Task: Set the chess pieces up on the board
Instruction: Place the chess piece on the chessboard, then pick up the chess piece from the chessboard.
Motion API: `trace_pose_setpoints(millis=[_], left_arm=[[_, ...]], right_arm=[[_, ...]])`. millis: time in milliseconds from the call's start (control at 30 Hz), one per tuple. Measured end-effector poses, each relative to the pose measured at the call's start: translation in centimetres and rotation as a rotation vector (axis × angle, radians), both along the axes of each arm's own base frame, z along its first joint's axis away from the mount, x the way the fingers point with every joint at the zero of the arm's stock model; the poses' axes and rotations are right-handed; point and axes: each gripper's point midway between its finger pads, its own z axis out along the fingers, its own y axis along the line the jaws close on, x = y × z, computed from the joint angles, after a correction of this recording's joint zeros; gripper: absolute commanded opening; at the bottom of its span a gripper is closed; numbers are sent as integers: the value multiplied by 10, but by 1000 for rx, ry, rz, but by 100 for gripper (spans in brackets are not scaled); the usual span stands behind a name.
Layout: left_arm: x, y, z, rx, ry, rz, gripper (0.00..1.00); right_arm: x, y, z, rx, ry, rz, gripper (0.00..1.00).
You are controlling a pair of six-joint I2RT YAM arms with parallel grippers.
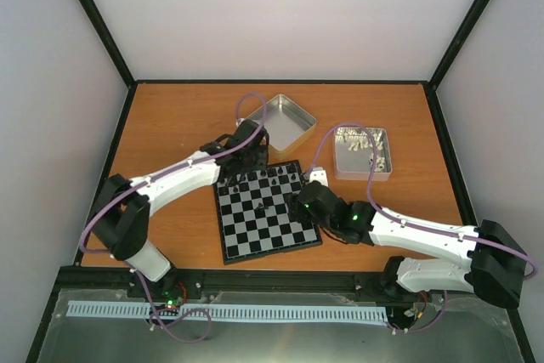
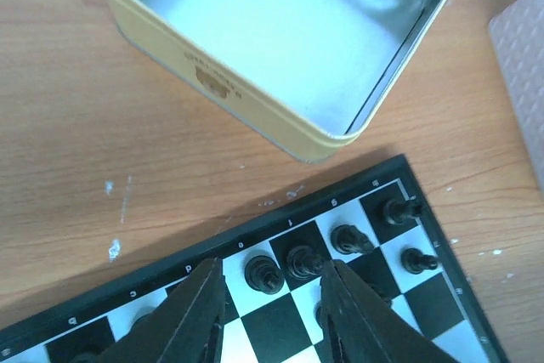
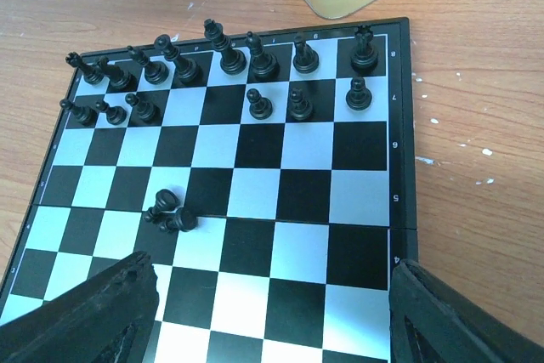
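Observation:
The board [image 1: 274, 229] lies mid-table, tilted. Black chess pieces [image 1: 259, 178] stand in two rows along its far edge [image 3: 231, 61]. Two more pieces [image 3: 170, 212] lie tipped together near the board's middle. My left gripper [image 1: 246, 167] hovers over the far row, its jaws partly open [image 2: 272, 271] well above one upright piece [image 2: 263, 275] without touching it. A neighbouring piece [image 2: 303, 263] stands well below the right finger [image 2: 357, 316]. My right gripper [image 1: 301, 201] hangs wide open [image 3: 272, 303] above the board's near right squares, holding nothing.
An empty metal tin [image 1: 285, 121] sits just beyond the board's far edge [image 2: 280, 31]. A second tin [image 1: 362, 152] with pale pieces stands at the back right. Both arms reach over the board from the near edge.

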Motion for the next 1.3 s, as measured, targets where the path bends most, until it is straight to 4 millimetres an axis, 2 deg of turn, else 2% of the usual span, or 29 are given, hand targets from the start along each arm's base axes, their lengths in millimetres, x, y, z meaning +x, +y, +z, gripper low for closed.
trace_pose_setpoints(millis=[100, 200, 433, 633, 800, 933, 1033, 1300], left_arm=[[-1, 6, 26, -23, -56, 15, 39], [-10, 23, 55, -48, -133, 44, 45], [-50, 77, 117, -125, -328, 101, 58], [-83, 108, 158, -194, -481, 94, 65], [-108, 130, 173, -234, -546, 96, 70], [-125, 144, 171, -264, -579, 97, 77], [-134, 147, 165, -270, -569, 77, 78], [-146, 148, 167, -313, -589, 41, 81]], right_arm=[[0, 0, 0, 7, 5, -7, 74], [1, -1, -1, 15, 14, -16, 74], [2, -3, -17, -2, 70, -49, 74], [7, 2, -27, -45, 138, -86, 72], [16, 24, -25, -58, 173, -71, 67], [23, 42, -33, -86, 223, -72, 57], [26, 54, -38, -102, 249, -76, 53], [22, 72, -49, -123, 314, -95, 41]])
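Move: From the right hand, the two loose black pieces lying near the middle of the board are about 4 cm ahead, 10 cm to the left and 9 cm down. At that same depth, the nearest standing pawn is roughly 11 cm ahead and 7 cm left; the closest of the left-side pawns is some 10 cm ahead and 15 cm left. From the left hand, those two loose pieces lie about 7 cm back, neither left nor right, 9 cm below. Heading for the two loose black pieces, the right hand waits briefly, dips 2–3 cm, then swings left about 7 cm while sinking further, tipping its fingers down some 20 degrees and partly closing them; no contact shows. The already empty left hand clears the way, going up, back and left about 15 cm each, tilting upward and opening wide. ##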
